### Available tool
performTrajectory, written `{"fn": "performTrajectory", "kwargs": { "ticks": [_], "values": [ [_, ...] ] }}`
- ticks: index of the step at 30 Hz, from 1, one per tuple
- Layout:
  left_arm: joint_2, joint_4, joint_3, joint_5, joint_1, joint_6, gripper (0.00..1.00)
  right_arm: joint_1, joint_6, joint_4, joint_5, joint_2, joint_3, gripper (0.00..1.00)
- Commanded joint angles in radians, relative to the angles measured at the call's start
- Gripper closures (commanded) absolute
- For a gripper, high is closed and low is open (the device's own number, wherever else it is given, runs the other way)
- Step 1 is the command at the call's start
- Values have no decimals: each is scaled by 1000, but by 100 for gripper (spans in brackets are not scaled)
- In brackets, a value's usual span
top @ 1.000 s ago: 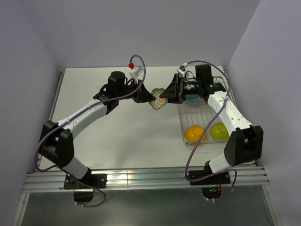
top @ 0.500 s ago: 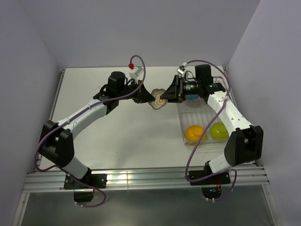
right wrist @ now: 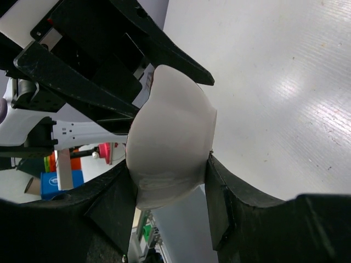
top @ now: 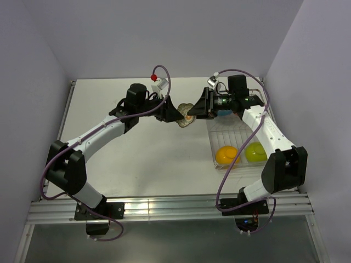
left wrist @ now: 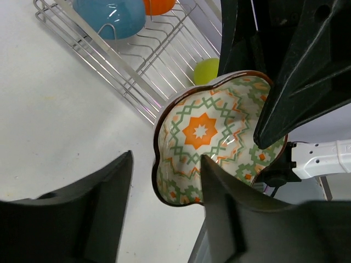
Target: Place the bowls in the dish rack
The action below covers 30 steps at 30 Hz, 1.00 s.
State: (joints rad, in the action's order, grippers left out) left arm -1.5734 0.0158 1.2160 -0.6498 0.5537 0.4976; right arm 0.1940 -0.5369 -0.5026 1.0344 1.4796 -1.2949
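The scalloped floral dish (top: 186, 116) hangs tilted above the table, between both grippers, just left of the dish rack (top: 226, 134). My right gripper (top: 196, 109) is shut on it; in the right wrist view its fingers press both sides of the dish's white underside (right wrist: 170, 148). My left gripper (left wrist: 166, 159) stands open around the dish's near rim (left wrist: 200, 131), with a gap on one side. An orange bowl (top: 227, 155), a lime-green bowl (top: 255, 152) and a blue bowl (left wrist: 109, 16) sit in the rack.
The wire rack (left wrist: 137, 71) lies along the table's right side, close to the right wall. Purple cables loop over both arms. White walls close in the table on three sides.
My left gripper has opened and let go of the floral dish. The right gripper, closed on the dish a moment ago, still holds it. Neither arm has shifted much.
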Motion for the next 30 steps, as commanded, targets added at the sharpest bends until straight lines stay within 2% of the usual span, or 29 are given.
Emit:
{"fn": "performTrajectory", "kwargs": {
  "ticks": [1,4,12,13,18,21,25,30],
  "values": [
    [39,-2,37,4,3,-19,38,-14,28,-5,-7,-38,-53,100],
    [47,-13,36,21,3,-27,27,-30,67,-33,-31,-45,-58,100],
    [56,-76,54,45,-8,-56,11,-119,268,-247,-137,-58,-109,100],
    [53,-91,69,47,-11,-63,1,-129,329,-278,-149,-58,-116,100],
    [35,-184,138,75,-21,-119,0,-186,489,-456,-315,-62,-133,100],
    [32,-206,154,78,-35,-122,0,-257,569,-496,-429,-82,-133,100],
    [44,-200,143,75,-49,-116,1,-290,661,-550,-568,-96,-141,100],
    [47,-194,142,70,-61,-103,1,-304,690,-550,-735,-113,-124,100]
  ]
}}
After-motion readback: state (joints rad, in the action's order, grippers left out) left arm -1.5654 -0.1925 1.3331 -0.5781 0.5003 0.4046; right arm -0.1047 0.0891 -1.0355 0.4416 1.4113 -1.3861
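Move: Beyond the right fingers, which already hold the patterned bowl's rim, the dish rack's empty middle lies about 23 cm right, 4 ahead and 20 below. The blue bowl is some 15 cm right and 12 ahead of that hand, the yellow bowl 17 right and 10 back, the green bowl 30 right and 9 back, all roughly 18 below. From the left hand, the patterned bowl's middle is about 4 cm right, level with it. Carrying the patterned bowl over the dish rack, the right hand eases off, then sweeps some 18 cm right and sinks about 7 cm, keeping its pinch while its fingers swing from pointing left to pointing steeply down, roughly 45 degrees. The left fingers go on opening from half to fully wide, and that hand backs off about 3 cm left and 2 forward, clear of the rim. ##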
